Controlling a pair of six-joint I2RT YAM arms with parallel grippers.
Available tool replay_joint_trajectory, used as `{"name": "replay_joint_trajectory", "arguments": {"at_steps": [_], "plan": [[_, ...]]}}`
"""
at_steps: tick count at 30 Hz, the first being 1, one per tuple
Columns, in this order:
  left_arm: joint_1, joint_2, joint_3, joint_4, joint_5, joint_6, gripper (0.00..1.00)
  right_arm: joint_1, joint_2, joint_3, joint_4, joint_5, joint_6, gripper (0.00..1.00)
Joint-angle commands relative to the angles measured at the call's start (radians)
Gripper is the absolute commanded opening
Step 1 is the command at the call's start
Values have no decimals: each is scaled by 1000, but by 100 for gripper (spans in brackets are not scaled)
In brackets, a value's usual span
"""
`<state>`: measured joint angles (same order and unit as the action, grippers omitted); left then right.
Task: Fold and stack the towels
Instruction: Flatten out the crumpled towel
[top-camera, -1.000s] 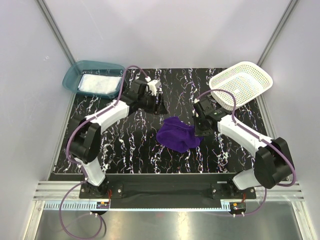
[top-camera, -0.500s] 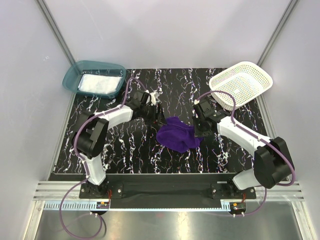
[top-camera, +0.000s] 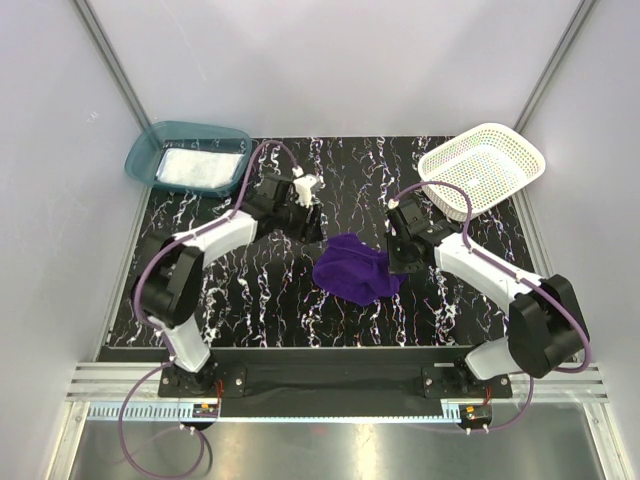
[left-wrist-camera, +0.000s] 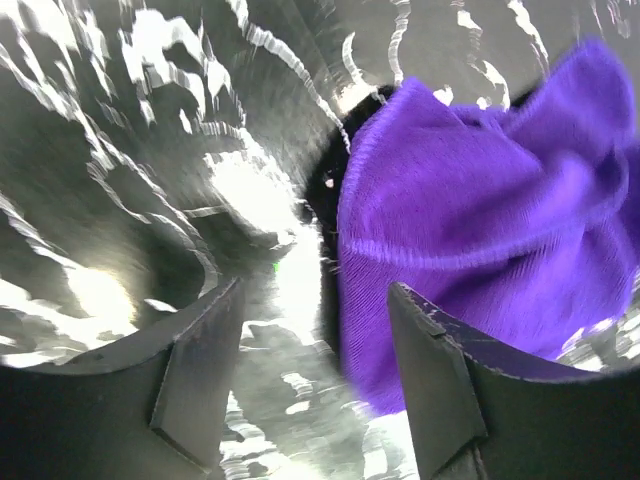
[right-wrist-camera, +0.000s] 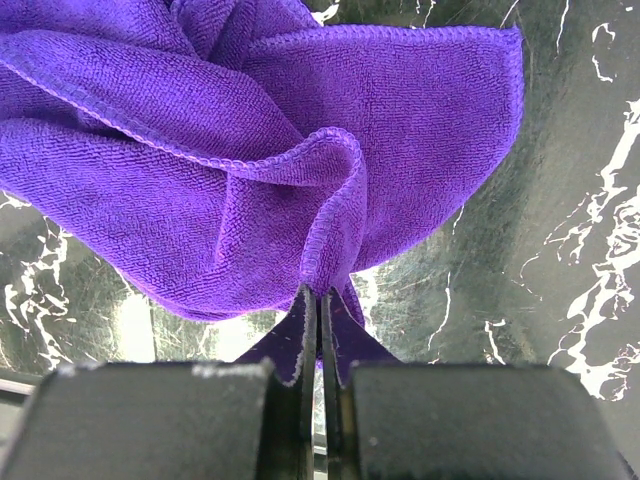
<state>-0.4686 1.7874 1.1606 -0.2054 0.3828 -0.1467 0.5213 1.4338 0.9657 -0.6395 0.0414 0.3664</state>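
Observation:
A deep purple towel (top-camera: 355, 268) lies crumpled in the middle of the black marbled table. My right gripper (top-camera: 401, 256) is at its right edge and is shut on a raised fold of the towel's hem (right-wrist-camera: 330, 230), the fingertips (right-wrist-camera: 306, 310) pinched together. My left gripper (top-camera: 316, 222) hovers just left of and behind the towel, open. In the left wrist view the purple towel (left-wrist-camera: 480, 220) reaches in from the right between the two fingers (left-wrist-camera: 440, 390), without being gripped. A white towel (top-camera: 200, 166) lies in the teal bin.
The teal translucent bin (top-camera: 140, 152) sits at the table's back left corner. A white mesh basket (top-camera: 482, 165) stands at the back right. The right arm's cable arcs over the table near the basket.
The left gripper swung down toward the purple towel's left edge, then drew back a little. The right gripper and the towel have stayed put.

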Motion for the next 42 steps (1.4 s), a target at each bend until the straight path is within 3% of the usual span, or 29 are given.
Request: {"name": "replay_joint_trajectory", "arguments": {"at_steps": [1, 5, 8, 11, 16, 20, 33, 35, 36, 37, 38, 40, 42], "plan": [[15, -149, -53, 122, 65, 453, 64, -7, -39, 25, 21, 5, -9, 0], [12, -160, -84, 152, 122, 752, 65, -9, -35, 25, 34, -1, -20, 0], [-24, -102, -29, 11, 154, 954, 62, -15, -35, 25, 41, -8, -29, 0], [-63, -66, -42, 7, 110, 1050, 61, -24, -29, 30, 50, -17, -40, 0], [-94, -22, -62, 116, 62, 1104, 60, -37, -18, 31, 66, -34, -53, 0], [-107, 39, 1, 81, 73, 1124, 59, -49, -16, 19, 81, -40, -66, 0], [-156, 130, 33, 179, -18, 1112, 51, -73, -21, 2, 110, -94, -78, 0], [-157, 130, 27, 196, -24, 1098, 45, -75, -21, 1, 113, -97, -77, 0], [-159, 127, 24, 202, -33, 1092, 36, -76, -19, -1, 113, -97, -78, 0], [-157, 122, 16, 230, -44, 1082, 15, -76, -19, -2, 113, -100, -77, 0], [-157, 118, 13, 242, -51, 1069, 7, -76, -19, -2, 115, -100, -76, 0], [-157, 89, -2, 294, -65, 1046, 0, -76, -13, 1, 113, -97, -73, 0], [-157, 64, -16, 339, -90, 1026, 0, -76, -15, 7, 103, -94, -69, 0]]}}
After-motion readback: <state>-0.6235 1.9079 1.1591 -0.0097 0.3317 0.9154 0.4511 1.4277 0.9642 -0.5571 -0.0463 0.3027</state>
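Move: The crumpled purple towel's far-left corner lies about 2 cm ahead of the open left hand, some 4 cm to its right and 4 cm below. The towel's middle is roughly 8 cm back and 9 cm right of that hand, at table height. The right hand already pinches a small raised fold on the towel's right side, about 8 cm back and 15 cm right of the left hand. From the right hand, the far-left corner is some 9 cm ahead, 12 cm left and 4 cm below. The left hand first lifts about 4 cm, then sinks some 8 cm while working right to the towel's far-left corner, rolling roughly 70 degrees clockwise about its own fingers, which keep slanting down and right; there it shuts on the corner and starts to rise slightly forward. The right hand keeps its pinch on the fold and eases about 2 cm forward and a little up. ##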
